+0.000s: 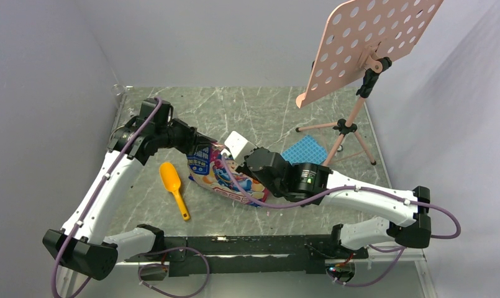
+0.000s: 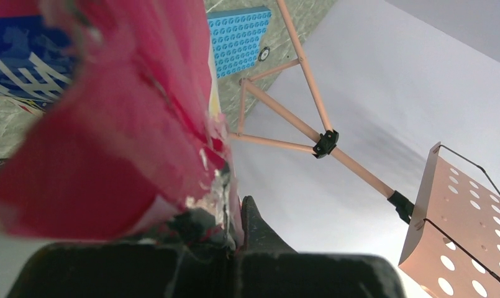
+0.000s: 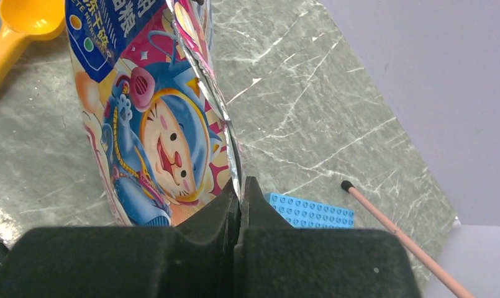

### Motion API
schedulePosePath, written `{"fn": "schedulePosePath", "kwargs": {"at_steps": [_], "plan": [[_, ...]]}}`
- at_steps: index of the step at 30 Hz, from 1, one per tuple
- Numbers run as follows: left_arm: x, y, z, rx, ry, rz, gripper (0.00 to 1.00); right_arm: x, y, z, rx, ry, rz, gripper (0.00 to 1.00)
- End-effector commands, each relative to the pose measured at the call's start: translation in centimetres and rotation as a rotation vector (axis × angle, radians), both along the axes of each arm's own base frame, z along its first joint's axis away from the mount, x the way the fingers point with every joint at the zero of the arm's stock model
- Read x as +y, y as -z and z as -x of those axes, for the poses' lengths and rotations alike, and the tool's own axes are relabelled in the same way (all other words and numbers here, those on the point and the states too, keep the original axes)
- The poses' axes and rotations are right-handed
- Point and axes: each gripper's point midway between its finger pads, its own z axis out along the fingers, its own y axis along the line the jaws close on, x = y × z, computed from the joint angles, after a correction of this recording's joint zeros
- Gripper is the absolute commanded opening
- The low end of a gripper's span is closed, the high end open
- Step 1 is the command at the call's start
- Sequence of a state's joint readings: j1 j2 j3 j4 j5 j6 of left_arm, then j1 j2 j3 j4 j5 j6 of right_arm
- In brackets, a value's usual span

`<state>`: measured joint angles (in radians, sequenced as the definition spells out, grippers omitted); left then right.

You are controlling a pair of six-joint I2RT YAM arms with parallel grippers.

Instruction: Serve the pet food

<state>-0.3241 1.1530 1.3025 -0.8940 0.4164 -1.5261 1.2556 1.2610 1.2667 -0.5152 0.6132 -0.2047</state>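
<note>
A glossy pink cartoon-printed pouch point(image 1: 219, 177) stands near the table's middle, between both arms. My left gripper point(image 2: 238, 220) is shut on the pouch point(image 2: 110, 124) at its torn silver-lined top edge. From the other side my right gripper point(image 3: 240, 189) is shut on the pouch point(image 3: 154, 124) along its foil edge. The pet food itself is hidden inside the pouch. An orange-yellow scoop point(image 1: 173, 186) lies flat on the table left of the pouch, its bowl point(image 3: 23, 15) showing at the right wrist view's top left.
A blue studded plate point(image 1: 304, 151) lies right of the pouch. A pink stand with tripod legs point(image 1: 343, 127) and a perforated desk point(image 1: 368, 43) occupies the back right. Grey walls close in left and right.
</note>
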Motion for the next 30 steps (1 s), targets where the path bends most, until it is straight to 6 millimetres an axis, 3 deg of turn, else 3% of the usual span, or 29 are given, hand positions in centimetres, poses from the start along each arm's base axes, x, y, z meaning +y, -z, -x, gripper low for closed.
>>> {"fn": "schedulePosePath", "kwargs": {"at_steps": [1,3,4,6,11,15,21,23,26,30], "plan": [[2.6,-2.2,-0.9,0.207,-0.334,0.155,0.0,-5.3,-1.6,-0.4,0.002,0.119,0.044,0.0],[2.4,-2.0,-1.2,0.19,-0.328,0.171,0.05,-4.6,-2.0,0.4,0.038,0.065,0.011,0.05],[2.1,-1.9,-1.2,0.186,-0.317,0.179,0.1,-4.3,-2.1,0.8,0.052,0.043,0.0,0.15],[1.8,-1.5,-0.9,0.195,-0.3,0.18,0.19,-4.0,-2.3,1.0,0.065,0.031,-0.023,0.26],[2.2,-1.8,-0.5,0.164,-0.306,0.167,0.4,-4.0,-3.2,1.0,0.06,0.038,-0.063,0.28],[2.5,-2.5,-0.1,0.143,-0.304,0.159,0.5,-4.1,-3.7,1.2,0.058,0.031,-0.077,0.33],[3.0,-3.8,1.3,0.11,-0.275,0.12,0.59,-4.7,-4.8,2.0,0.075,0.002,-0.102,0.64],[3.5,-4.4,2.4,0.088,-0.271,0.106,0.67,-5.1,-5.9,2.3,0.069,-0.002,-0.146,0.73],[4.5,-4.7,4.0,0.059,-0.3,0.103,0.69,-6.0,-8.9,2.5,0.047,0.015,-0.25,0.84],[6.3,-6.2,5.3,-0.052,-0.366,0.128,0.76,-8.4,-12.8,1.3,-0.025,0.15,-0.35,0.94]]}}
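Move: The pet food bag stands with its top edge pinched by both hands. Its middle is about 13 cm below them: some 4 cm right and 2 cm back of the left hand, and roughly 5 cm left and 2 cm ahead of the right. The yellow scoop lies about 16 cm left of the left hand and 4 cm nearer, some 28 cm down; the blue brick plate is about 18 cm right and 12 cm ahead of the right hand, 27 cm down. The bag's pinched top edge is let go by both hands, whose shut fingers open wide. The left rises about 7 cm and goes some 4 cm left, drawing back a little late on as its fingers tip up about 15 degrees; the right slides right first, then climbs about 6 cm, ending 5 cm to the right and slightly back, clear of the bag. ##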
